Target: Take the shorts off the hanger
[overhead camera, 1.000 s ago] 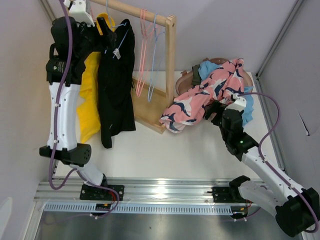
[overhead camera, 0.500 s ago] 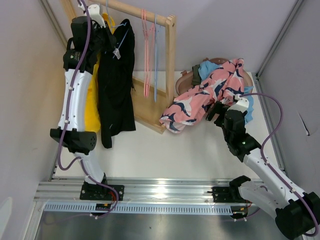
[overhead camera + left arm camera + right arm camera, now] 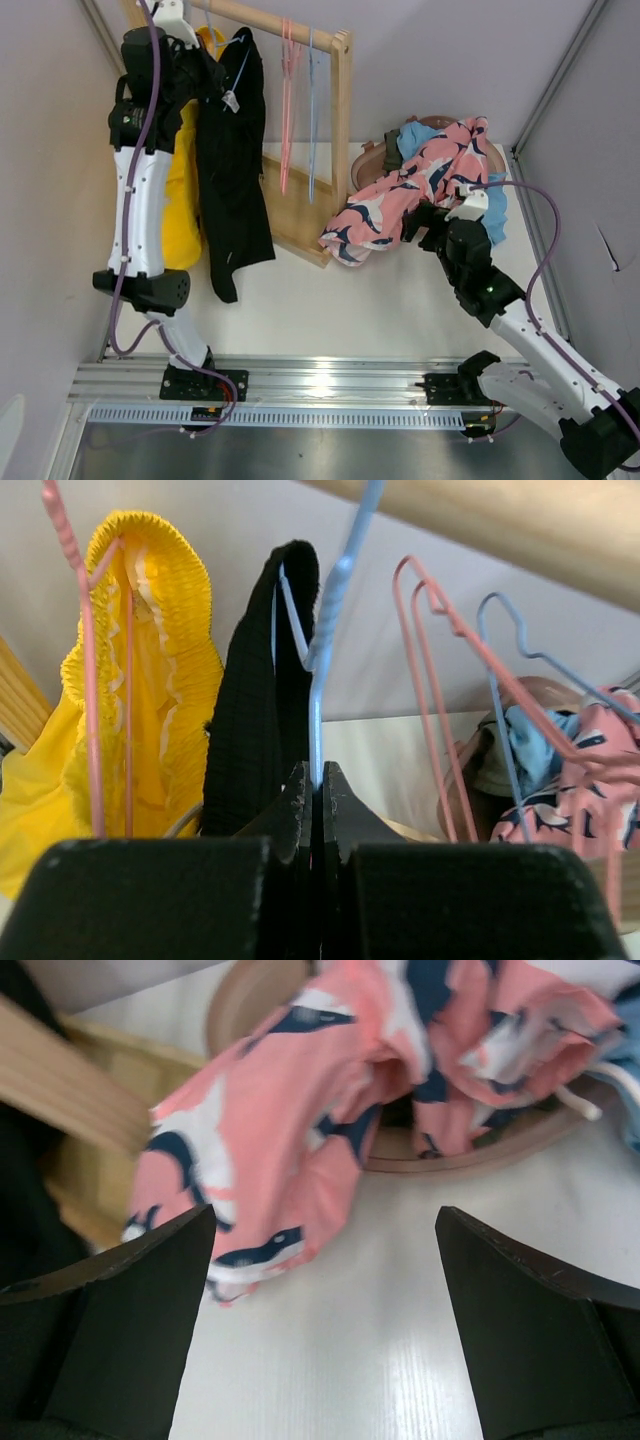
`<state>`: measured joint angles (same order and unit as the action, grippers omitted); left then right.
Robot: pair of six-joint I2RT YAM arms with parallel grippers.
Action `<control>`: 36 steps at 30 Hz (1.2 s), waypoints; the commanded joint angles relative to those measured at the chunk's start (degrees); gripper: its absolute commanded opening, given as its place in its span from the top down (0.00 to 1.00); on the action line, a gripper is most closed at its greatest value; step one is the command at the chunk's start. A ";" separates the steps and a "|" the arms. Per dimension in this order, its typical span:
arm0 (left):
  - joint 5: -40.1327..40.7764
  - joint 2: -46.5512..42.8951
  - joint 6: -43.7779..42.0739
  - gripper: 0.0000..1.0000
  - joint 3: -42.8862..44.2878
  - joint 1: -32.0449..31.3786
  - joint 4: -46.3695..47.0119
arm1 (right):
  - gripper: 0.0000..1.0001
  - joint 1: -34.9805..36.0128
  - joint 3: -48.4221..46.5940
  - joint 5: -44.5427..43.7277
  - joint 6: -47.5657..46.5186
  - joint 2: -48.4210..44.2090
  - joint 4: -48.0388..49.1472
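Black shorts (image 3: 232,170) hang on a blue hanger (image 3: 318,680) from the wooden rail (image 3: 270,17); in the left wrist view the black shorts (image 3: 262,710) sit just left of the hanger's wire. My left gripper (image 3: 318,778) is shut on that blue wire below the hook, and from above the left gripper (image 3: 212,62) is at the rail's left end. Yellow shorts (image 3: 180,200) hang on a pink hanger (image 3: 90,680) further left. My right gripper (image 3: 325,1290) stands wide open over bare table, holding nothing, near the pink shorts; overhead, the right gripper (image 3: 425,222) is seen.
Empty pink (image 3: 288,100) and blue (image 3: 312,110) hangers dangle mid-rail. The rack's wooden post (image 3: 342,110) and base (image 3: 300,225) stand centre. A brown basket (image 3: 372,160) at the right holds pink whale-print shorts (image 3: 420,185) spilling onto the table, plus blue cloth (image 3: 497,215).
My left gripper went from open to shut on the blue hanger, and its arm shifted at the rail. The right arm turned slightly and stayed open.
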<state>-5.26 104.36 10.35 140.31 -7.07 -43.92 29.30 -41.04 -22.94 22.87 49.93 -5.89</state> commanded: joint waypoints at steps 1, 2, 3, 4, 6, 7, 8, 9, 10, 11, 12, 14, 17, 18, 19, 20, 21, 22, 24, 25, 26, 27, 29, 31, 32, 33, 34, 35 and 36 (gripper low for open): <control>-1.95 -9.34 1.69 1.00 3.75 0.30 3.40 | 0.02 4.34 -8.43 3.51 -4.67 -0.46 2.99; -1.95 -11.17 1.69 1.00 3.22 0.30 3.23 | 0.02 5.49 -12.71 4.04 -5.99 0.07 2.56; -1.78 -11.97 1.69 1.00 2.69 0.30 3.23 | 0.02 6.90 -14.84 5.35 -6.43 0.51 2.03; -1.77 -12.94 1.78 1.00 0.25 0.30 3.23 | 0.01 10.31 -17.12 5.88 -6.87 2.08 1.94; -1.86 -15.57 2.22 1.00 -1.35 0.30 3.32 | 0.01 15.32 -23.78 6.15 -8.45 4.20 2.81; -2.12 -16.37 2.65 1.00 -4.14 0.30 3.23 | 0.01 22.22 -25.83 5.19 -9.50 7.08 3.51; -2.39 -17.16 2.92 1.00 -5.21 0.30 3.40 | 0.01 26.56 -27.76 3.01 -11.08 9.02 4.56; -3.00 -18.91 3.18 1.00 -6.44 0.30 3.75 | 0.01 31.38 -32.13 -3.89 -16.14 11.30 7.44; -3.35 -19.88 3.62 1.00 -9.32 0.30 4.36 | 0.01 40.31 -34.61 -7.35 -19.41 14.02 8.52; -3.62 -20.76 3.89 1.00 -12.05 0.30 5.41 | 0.01 43.62 -37.51 -10.78 -22.23 20.66 9.40; -3.79 -22.16 4.06 1.00 -13.91 0.30 5.51 | 0.00 46.00 -44.06 -15.51 -25.48 24.39 9.58; -4.32 -23.05 4.50 1.00 -15.15 0.30 5.25 | 0.00 48.12 -50.86 -15.74 -24.11 34.38 7.83; -4.59 -24.72 4.42 1.00 -16.56 0.30 4.99 | 0.01 50.32 -60.98 -13.36 -23.14 44.94 7.91; -4.41 -24.99 4.24 1.00 -17.34 0.30 4.90 | 0.01 51.11 -63.61 -13.62 -23.14 47.60 7.65; -4.06 -25.60 3.98 1.00 -17.35 0.30 4.90 | 0.01 51.73 -69.47 -13.88 -23.40 50.06 7.30; -3.89 -25.78 3.80 1.00 -17.61 0.30 4.81 | 0.01 52.26 -72.49 -14.24 -23.57 52.52 6.51; -3.80 -25.87 3.89 1.00 -18.05 0.30 4.81 | 0.01 53.13 -75.39 -14.76 -23.66 56.90 5.81; -3.80 -25.96 3.98 1.00 -18.05 0.30 4.72 | 0.01 53.49 -77.94 -14.85 -24.10 58.86 3.98; -4.76 -26.22 4.33 1.00 -18.32 0.30 4.72 | 0.00 54.19 -83.49 -15.73 -24.54 63.07 3.43; -4.94 -26.48 4.50 1.00 -18.41 0.30 4.72 | 0.01 54.20 -84.46 -16.08 -24.63 63.97 3.52; -5.03 -27.01 4.50 1.00 -18.49 0.30 4.64 | 0.01 54.28 -85.25 -16.87 -24.81 64.58 4.30; -5.03 -27.36 4.50 1.00 -18.67 0.30 4.63 | 0.00 54.20 -85.18 -17.14 -24.81 65.02 4.83; -4.94 -28.85 4.42 1.00 -19.72 0.30 4.63 | 0.01 54.11 -84.83 -17.75 -24.98 65.82 5.19; -5.11 -30.00 4.24 1.00 -21.21 0.30 4.90 | 0.03 54.11 -83.95 -19.59 -25.59 66.08 7.82; -5.11 -30.52 4.24 1.00 -21.74 0.30 4.99 | 0.06 54.11 -83.51 -20.99 -26.12 66.17 8.43; -5.20 -31.31 4.41 1.00 -22.27 0.22 5.07 | 0.13 54.28 -82.37 -21.96 -27.08 66.17 9.92; -5.20 -31.58 4.24 1.00 -22.45 0.30 4.99 | 0.30 54.28 -81.67 -23.10 -27.61 66.17 10.72; -5.20 -31.76 4.24 1.00 -22.36 0.30 4.72 | 0.36 54.28 -80.79 -24.33 -27.97 66.08 11.51; -5.46 -31.93 4.24 1.00 -22.27 0.30 4.29 | 0.47 54.28 -80.00 -26.00 -28.58 65.91 12.47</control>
<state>-9.41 75.02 13.58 117.64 -7.05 -44.27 83.59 -121.69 -42.61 -3.22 116.68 0.64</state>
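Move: The black shorts hang from the blue hanger already pinched in the left fingers, their middle some 22 cm below that hand and about 4 cm to its right, neither ahead nor back. Level with that middle, the yellow shorts hang roughly 7 cm to the left of the hand; the empty pink hangers are some 15 cm to its right and 5 cm below. From the open right hand, the black shorts lie about 17 cm ahead, 36 cm left and 3 cm higher, beyond the rack post, some 13 cm ahead and 14 cm left. The black shorts ride on their hanger as the left hand, grip kept, draws it back about 15 cm, first rising some 7 cm off the rail, then settling a little. Meanwhile the right hand sweeps roughly 45 cm left and 12 cm back in a high arc towards them, turning some 40 degrees counter-clockwise and tipping up, then starts closing at the cloth; contact can't be made out. ##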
